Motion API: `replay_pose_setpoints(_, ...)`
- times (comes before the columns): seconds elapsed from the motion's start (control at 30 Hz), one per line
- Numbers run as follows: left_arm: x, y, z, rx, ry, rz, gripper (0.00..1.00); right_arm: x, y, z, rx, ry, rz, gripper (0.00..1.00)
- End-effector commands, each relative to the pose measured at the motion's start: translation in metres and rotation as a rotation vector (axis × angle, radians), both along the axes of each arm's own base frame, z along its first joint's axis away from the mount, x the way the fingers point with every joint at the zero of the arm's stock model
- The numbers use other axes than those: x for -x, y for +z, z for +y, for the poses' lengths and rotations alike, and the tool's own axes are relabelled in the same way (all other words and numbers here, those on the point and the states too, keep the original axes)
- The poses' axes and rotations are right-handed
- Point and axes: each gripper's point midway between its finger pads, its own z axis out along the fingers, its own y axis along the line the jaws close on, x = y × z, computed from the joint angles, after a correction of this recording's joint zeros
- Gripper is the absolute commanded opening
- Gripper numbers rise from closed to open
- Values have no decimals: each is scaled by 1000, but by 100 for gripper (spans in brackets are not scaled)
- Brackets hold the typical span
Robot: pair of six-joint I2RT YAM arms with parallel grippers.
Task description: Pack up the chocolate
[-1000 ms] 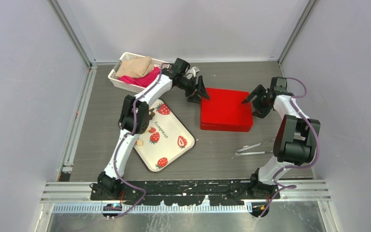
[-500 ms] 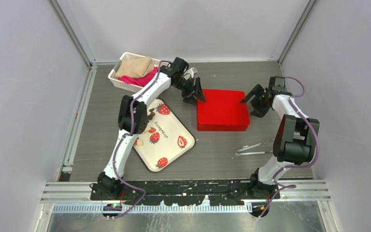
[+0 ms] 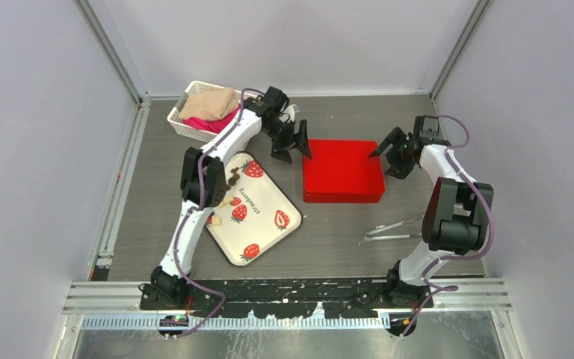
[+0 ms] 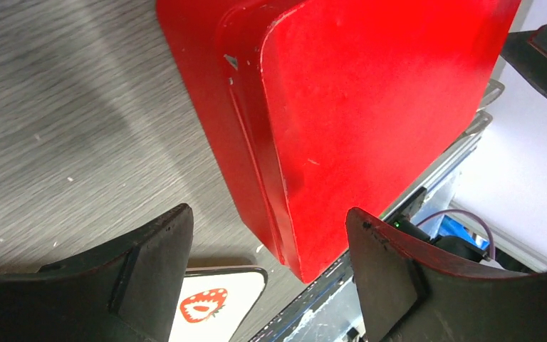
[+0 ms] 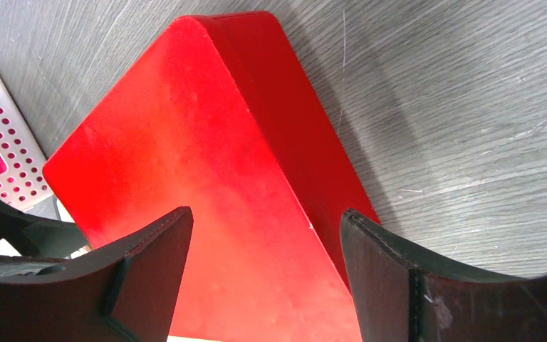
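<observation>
A shut red box (image 3: 342,170) lies flat mid-table. My left gripper (image 3: 291,142) hangs open just off the box's left edge, nothing between its fingers; its wrist view looks along the box's lid (image 4: 370,107) past the gripper (image 4: 265,214). My right gripper (image 3: 390,153) is open too, by the box's right edge, with the lid (image 5: 206,164) beyond its spread fingers and the gripper (image 5: 265,214) empty. A few dark chocolate lumps (image 3: 233,178) lie on the strawberry tray (image 3: 265,224), partly hidden by my left arm.
A white perforated basket (image 3: 183,123) holding beige and pink cloths stands at the back left. Metal tongs (image 3: 392,228) lie on the table in front of the box, near my right arm. A corner of the tray (image 4: 221,299) shows under my left fingers.
The red box slid a little to the left. My left gripper then opened wider and drew back off the box's left edge. My right gripper stayed open and barely moved.
</observation>
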Motion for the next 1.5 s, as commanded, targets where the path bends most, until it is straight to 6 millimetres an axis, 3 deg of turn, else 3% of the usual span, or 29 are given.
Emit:
replay_pose_setpoints(0.0, -6, 58, 8, 13, -3, -151, 79, -15, 20, 4, 8, 34, -67, 81)
replay_pose_setpoints(0.17, -2, 49, -1, 66, -7, -108, 67, -15, 21, 5, 21, 38, -67, 81)
replay_pose_setpoints(0.5, -2, 23, -5, 97, 6, -15, 64, -21, 15, 22, -22, 63, -62, 77)
replay_pose_setpoints(0.67, -4, 12, -5, 133, 26, 28, 52, -23, 17, 29, -30, 85, -70, 73)
replay_pose_setpoints(0.87, -4, -2, -2, 119, 35, 55, 49, -25, 18, 28, -18, 86, -70, 72)
replay_pose_setpoints(0.93, -5, -8, 1, 99, 44, 59, 49, -24, 21, 24, 7, 78, -70, 76)
replay_pose_setpoints(1.03, -5, -18, 9, 61, 54, 61, 49, -25, 35, 12, 75, 44, -96, 82)
replay_pose_setpoints(1.23, -3, -38, 27, -5, 92, 111, 46, -30, 82, -5, 178, -4, -179, 82)
replay_pose_setpoints(1.33, -2, -46, 31, -10, 103, 130, 46, -31, 96, 1, 223, 29, -191, 72)
replay_pose_setpoints(1.4, -2, -49, 32, -16, 108, 136, 46, -30, 98, 12, 256, 78, -181, 51)
replay_pose_setpoints(1.47, -4, -53, 33, -23, 116, 144, 46, -26, 92, 24, 279, 124, -147, 20)
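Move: The closed red box is gripped between the two hands: its middle lies about 13 cm to the left hand's right, 3 cm nearer the base and some 6 cm below. From the left hand, the strawberry tray's middle is roughly 16 cm back and 16 cm left, and the laundry basket about 14 cm ahead and 25 cm left. From the right hand, the box's middle is around 11 cm left, level fore-and-aft and 5 cm below, and the tongs about 20 cm back and 3 cm right. The red box is nudged left by the right hand, which straddles its right edge and goes some 2 cm left with it, then slips back right, comes free and rises quickly about 7 cm, also going forward, fingers closing partway. Over the left edge the open left hand first lifts slightly, then sinks about 4 cm and narrows its fingers, one at the lid's rim, one beside the side wall. ##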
